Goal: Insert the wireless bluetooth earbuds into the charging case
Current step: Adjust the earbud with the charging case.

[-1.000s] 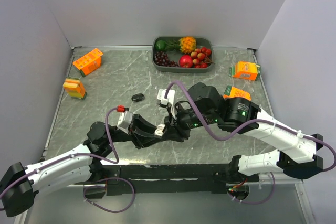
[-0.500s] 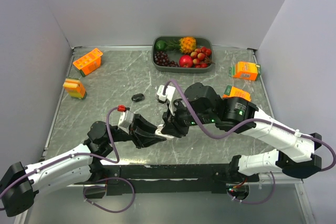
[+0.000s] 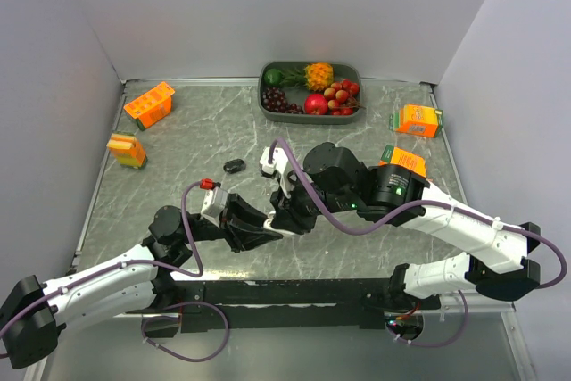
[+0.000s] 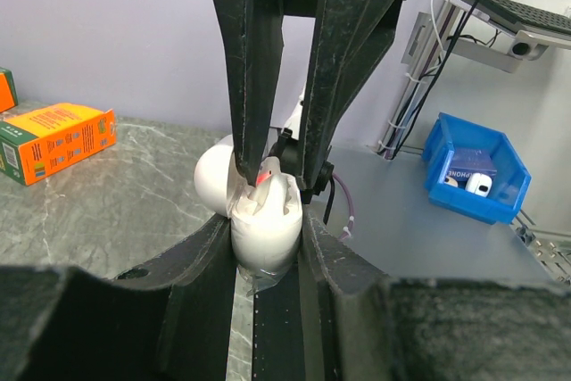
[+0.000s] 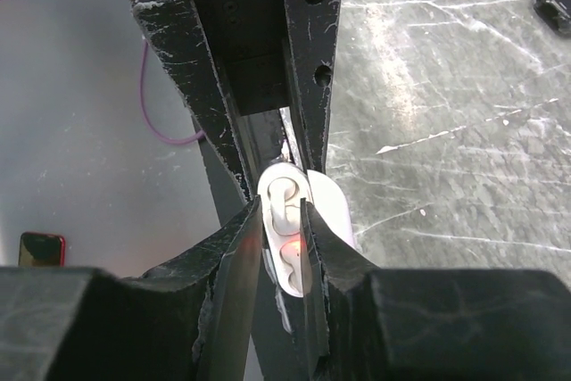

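Observation:
My left gripper (image 4: 266, 231) is shut on a white charging case (image 4: 263, 220), held off the table with its lid (image 5: 332, 207) swung open. A white earbud (image 5: 284, 192) sits in the case's upper socket. The lower socket (image 5: 293, 249) glows red. My right gripper (image 5: 281, 207) points down onto the case, its jaws a narrow gap apart on either side of that earbud; whether they touch it I cannot tell. In the top view both grippers meet near the table's front middle (image 3: 272, 223), and the case is partly hidden between them. No other earbuds show.
A small black object (image 3: 235, 165) lies on the marble behind the grippers. A grey tray of fruit (image 3: 264, 103) stands at the back. Orange cartons lie at the left (image 3: 149, 104) (image 3: 127, 150) and right (image 3: 417, 120) (image 3: 403, 160).
My right arm has shifted a little, and its jaws have narrowed slightly. The left arm holds the case still.

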You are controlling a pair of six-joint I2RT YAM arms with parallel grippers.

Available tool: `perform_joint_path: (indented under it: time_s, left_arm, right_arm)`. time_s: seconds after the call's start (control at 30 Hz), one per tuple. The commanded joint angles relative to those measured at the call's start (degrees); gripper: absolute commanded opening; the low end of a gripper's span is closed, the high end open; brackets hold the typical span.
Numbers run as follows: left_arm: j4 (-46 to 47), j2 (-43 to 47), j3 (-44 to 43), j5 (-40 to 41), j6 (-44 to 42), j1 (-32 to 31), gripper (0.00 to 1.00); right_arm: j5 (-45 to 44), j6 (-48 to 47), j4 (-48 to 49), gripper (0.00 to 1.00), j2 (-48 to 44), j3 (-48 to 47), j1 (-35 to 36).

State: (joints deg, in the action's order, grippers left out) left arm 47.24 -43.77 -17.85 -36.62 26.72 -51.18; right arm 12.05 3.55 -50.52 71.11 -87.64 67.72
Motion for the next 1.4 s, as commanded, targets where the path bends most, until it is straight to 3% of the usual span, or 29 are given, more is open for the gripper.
perform_joint_path:
  time_s: [0.0,0.4,0.6,1.0,1.37]
  left_arm:
    - [2.5,0.4,-2.0,-0.8,0.5,-0.1,0.01]
    - [3.0,0.5,-1.9,-0.6,1.0,-0.1,0.01]
    - [2.9,0.6,-1.8,-0.2,0.9,-0.1,0.01]
    - [2.5,2.1,-0.5,6.0,0.1,-0.1,0.01]
    - [2.7,2.4,-0.2,6.6,0.3,-0.1,0.01]
  right_arm:
    - [-2.4,0.3,-0.5,0.29,0.2,0.6,0.1]
    - [-2.6,0.6,-0.6,0.25,0.4,1.7,0.2]
    - [-2.6,1.1,-0.3,0.00,0.0,1.9,0.3]
    - [-5.5,4.8,3.6,0.00,-3.2,3.9,0.2]
    - [-7.0,6.3,6.2,0.00,-5.5,5.8,0.2]
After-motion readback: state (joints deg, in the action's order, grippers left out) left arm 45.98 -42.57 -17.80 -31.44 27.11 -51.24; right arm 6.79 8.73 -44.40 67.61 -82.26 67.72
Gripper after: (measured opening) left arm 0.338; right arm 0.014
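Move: The earbud in the open charging case sits roughly 2 cm to the right hand's left and 2 cm below it, level fore and aft, already between the parted fingertips. The case body lies some 3 cm left and 3 cm below, its raised lid about 2 cm ahead, 3 cm left and 2 cm below. From the left hand, which already holds the case, the earbud is about 3 cm right and 1 cm up. On the earbud in its slot, the right fingers sink about 1 cm and shut fully, bringing their closed tips down against it and the case's tray. The left hand keeps its grip on the case and dips slightly; then both hands go together a little over 1 cm forward and about 1 cm up, each swinging its fingertips forward by some 5 degrees. ##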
